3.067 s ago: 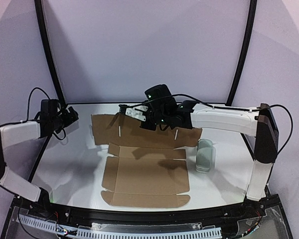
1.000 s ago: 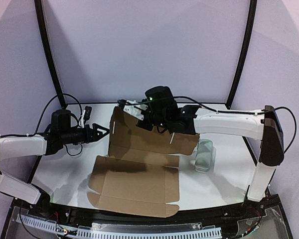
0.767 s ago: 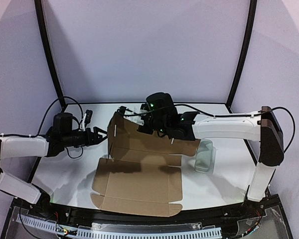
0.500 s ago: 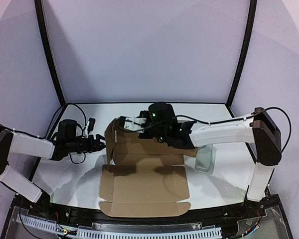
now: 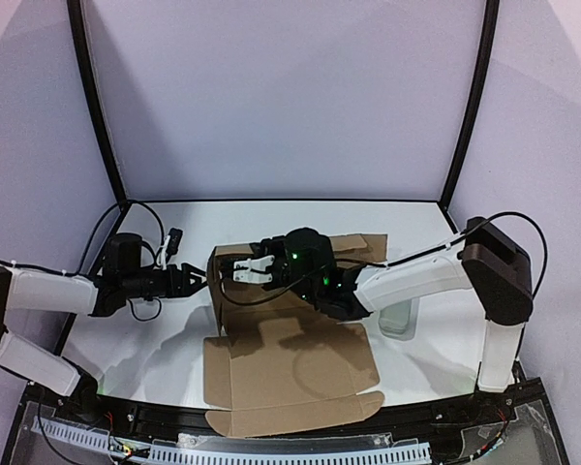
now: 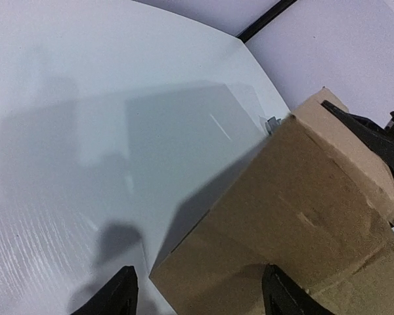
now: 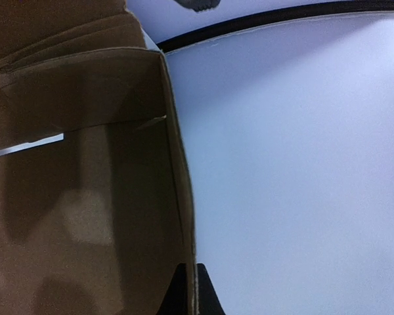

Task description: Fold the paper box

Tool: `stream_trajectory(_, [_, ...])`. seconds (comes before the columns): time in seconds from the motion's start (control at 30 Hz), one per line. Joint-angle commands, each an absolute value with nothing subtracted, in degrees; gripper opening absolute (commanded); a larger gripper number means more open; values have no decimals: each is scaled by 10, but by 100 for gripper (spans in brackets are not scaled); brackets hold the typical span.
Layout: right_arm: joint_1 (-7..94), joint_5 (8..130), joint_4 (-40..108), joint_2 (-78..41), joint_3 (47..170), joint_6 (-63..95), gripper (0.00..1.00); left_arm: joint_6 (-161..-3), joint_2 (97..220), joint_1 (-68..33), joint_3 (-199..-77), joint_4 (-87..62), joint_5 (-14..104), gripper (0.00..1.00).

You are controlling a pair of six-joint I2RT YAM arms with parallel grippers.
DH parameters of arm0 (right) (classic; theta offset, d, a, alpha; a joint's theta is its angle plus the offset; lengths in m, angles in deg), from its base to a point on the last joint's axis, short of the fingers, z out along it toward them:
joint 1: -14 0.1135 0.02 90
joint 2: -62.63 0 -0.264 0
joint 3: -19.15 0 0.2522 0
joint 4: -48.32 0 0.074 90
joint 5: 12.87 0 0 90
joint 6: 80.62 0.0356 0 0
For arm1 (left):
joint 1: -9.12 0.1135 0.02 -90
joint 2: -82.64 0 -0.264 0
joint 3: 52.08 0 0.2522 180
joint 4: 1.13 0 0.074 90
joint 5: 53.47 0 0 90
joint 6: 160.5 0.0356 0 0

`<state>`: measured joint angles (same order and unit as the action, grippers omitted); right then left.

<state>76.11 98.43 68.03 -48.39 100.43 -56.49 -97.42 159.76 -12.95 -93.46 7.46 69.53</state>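
Note:
The paper box (image 5: 300,373) is a brown cardboard sheet lying flat near the front, with its far panel raised into an upright wall. My right gripper (image 5: 236,273) is shut on the top edge of that wall; in the right wrist view its gripper (image 7: 194,287) pinches the thin edge of the paper box (image 7: 79,197). My left gripper (image 5: 198,281) is open at the wall's left corner. Seen from the left wrist, the broad outside of the paper box (image 6: 302,197)'s side lies beyond the two spread fingertips of that gripper (image 6: 200,298).
A pale grey-green oblong object (image 5: 399,315) lies on the white table (image 5: 126,339) right of the box, beside the right forearm. Black frame posts (image 5: 95,107) rise at the back corners. The table's front rail (image 5: 271,450) runs just below the flat cardboard.
The right gripper has drawn the far panel forward, standing it upright. The left arm has reached right to the wall's corner, and its jaws have narrowed a little.

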Motion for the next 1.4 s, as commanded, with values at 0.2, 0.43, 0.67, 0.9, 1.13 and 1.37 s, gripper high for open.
stream_trajectory(0.2, [774, 1031, 818, -566, 1050, -619, 0, -966, 1580, -134, -922, 76, 677, 65])
stream_trajectory(0.43, [766, 1037, 860, -585, 1082, -651, 0, -962, 1610, -134, -946, 97, 691, 64])
stream_trajectory(0.67, [764, 1037, 858, -572, 1060, -642, 0, -941, 1579, -134, -931, 77, 720, 82])
stream_trajectory(0.9, [764, 1020, 825, -541, 1037, -607, 0, -923, 1551, -134, -906, 87, 781, 99])
stream_trajectory(1.13, [764, 1009, 809, -531, 1031, -596, 0, -923, 1562, -134, -900, 111, 794, 99])
stream_trajectory(1.37, [766, 992, 785, -517, 1012, -575, 0, -952, 1610, -134, -919, 147, 744, 97])
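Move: The upright left side flap is about 4 cm to the left hand's right, 2 cm back and 1 cm lower. From the left hand, the slotted panel's middle is roughly 18 cm right, 2 cm ahead and 3 cm lower; the bottom panel is some 18 cm right, 13 cm back and 12 cm below. The right hand, already pinching the cardboard edge near that corner, has the flap about 3 cm left, 2 cm back and 8 cm below. Keeping its pinch on the cardboard edge, the right hand carries the corner about 3 cm forward and nearly 2 cm left, fingers tipping up, then eases back and up slightly. Beside the side flap the left hand first hovers, then spreads its part-open fingers fully while drawing back some 3 cm, with a little shift right and up and a slight clockwise turn, ending close against the flap. ##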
